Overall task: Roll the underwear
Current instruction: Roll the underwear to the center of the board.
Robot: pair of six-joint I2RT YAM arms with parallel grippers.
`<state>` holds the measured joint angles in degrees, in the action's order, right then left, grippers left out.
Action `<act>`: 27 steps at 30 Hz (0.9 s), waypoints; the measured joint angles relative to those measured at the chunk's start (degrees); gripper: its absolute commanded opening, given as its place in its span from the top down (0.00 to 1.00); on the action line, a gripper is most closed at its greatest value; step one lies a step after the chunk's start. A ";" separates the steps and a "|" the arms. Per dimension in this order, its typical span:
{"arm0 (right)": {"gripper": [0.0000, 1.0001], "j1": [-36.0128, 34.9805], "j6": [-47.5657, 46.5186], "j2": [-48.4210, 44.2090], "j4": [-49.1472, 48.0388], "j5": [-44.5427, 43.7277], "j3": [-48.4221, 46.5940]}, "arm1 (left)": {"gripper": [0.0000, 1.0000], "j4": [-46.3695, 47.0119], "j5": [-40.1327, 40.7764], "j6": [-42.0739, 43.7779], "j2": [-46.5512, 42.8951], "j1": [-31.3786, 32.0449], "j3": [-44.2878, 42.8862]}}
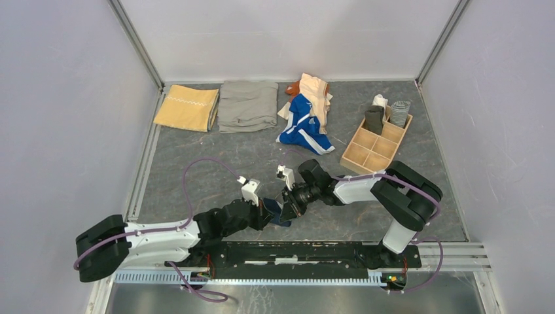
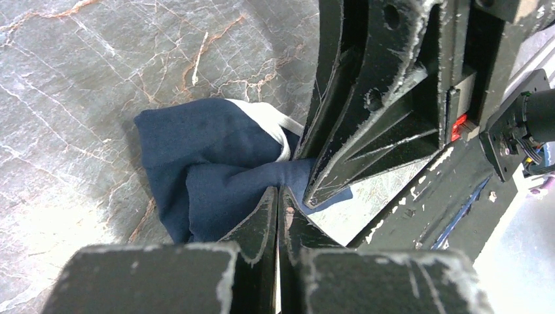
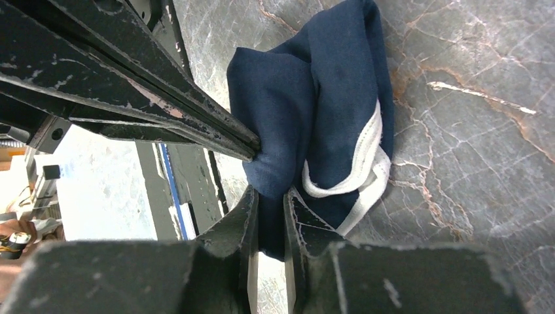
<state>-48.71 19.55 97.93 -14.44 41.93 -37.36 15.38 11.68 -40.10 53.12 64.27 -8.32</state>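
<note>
The navy underwear (image 1: pixel 280 216) with white trim lies bunched on the grey marble table just ahead of the arm bases. Both grippers meet over it. My left gripper (image 1: pixel 267 208) is shut, its jaws pressed tight together and pinching a fold of the navy underwear (image 2: pixel 209 157) at the tips (image 2: pixel 279 190). My right gripper (image 1: pixel 288 205) comes in from the right. Its jaws stand a narrow gap apart (image 3: pixel 269 193), and a fold of the navy underwear (image 3: pixel 314 98) fills that gap. The white trim (image 3: pixel 366 163) curls beside the right finger.
At the back lie a folded mustard-yellow cloth (image 1: pixel 188 108), a folded grey-khaki cloth (image 1: pixel 247 104) and a heap of bright blue and peach pieces (image 1: pixel 306 116). A wooden divided box (image 1: pixel 366 168) at the right holds rolled items (image 1: pixel 375 119). The black mounting rail (image 1: pixel 314 252) runs on the near side of the grippers.
</note>
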 measured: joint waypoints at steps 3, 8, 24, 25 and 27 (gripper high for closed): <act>0.72 -0.04 -0.52 -0.83 0.92 -1.18 0.00 | 0.98 0.00 0.63 -1.31 1.62 0.00 -0.74; 0.65 -0.04 -2.36 -3.50 3.87 -4.50 0.04 | 0.98 0.24 1.51 -3.10 4.94 0.00 -2.21; 0.58 -3.26 -19.39 -20.83 10.23 -21.53 3.50 | 0.98 0.09 3.78 -5.75 6.88 0.00 -2.99; 0.57 -5.20 -21.73 -22.67 9.46 -23.78 4.87 | 0.98 -0.07 4.15 -6.08 6.86 0.00 -3.04; 0.55 -8.85 -26.27 -24.90 7.80 -27.04 6.71 | 0.98 -0.33 4.72 -6.47 6.88 0.00 -3.15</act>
<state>-57.56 -6.72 73.03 -6.63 14.90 -30.65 15.05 16.40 -46.57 60.01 64.27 -11.46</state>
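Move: The half-rolled navy underwear is under the left gripper's shut tips, its middle about 2 cm ahead, 2 cm to the right and 1 cm below. From the right gripper, with the roll's end still between its fingers, that middle is some 2 cm ahead and 2 cm to the left, about level. The blue underwear lies roughly 27 cm ahead of the right gripper and 8 cm to its right, the wooden tray about 21 cm ahead and 28 cm to its right. Open the right gripper further to let go of the navy roll's end, easing it forward and right, then lift it away about 4 cm, swinging back slightly at the end while the hand rolls some 40 degrees, its front side turning up. Meanwhile keep the shut left fingertips on the roll, nudging forward about 1 cm and slightly down. ##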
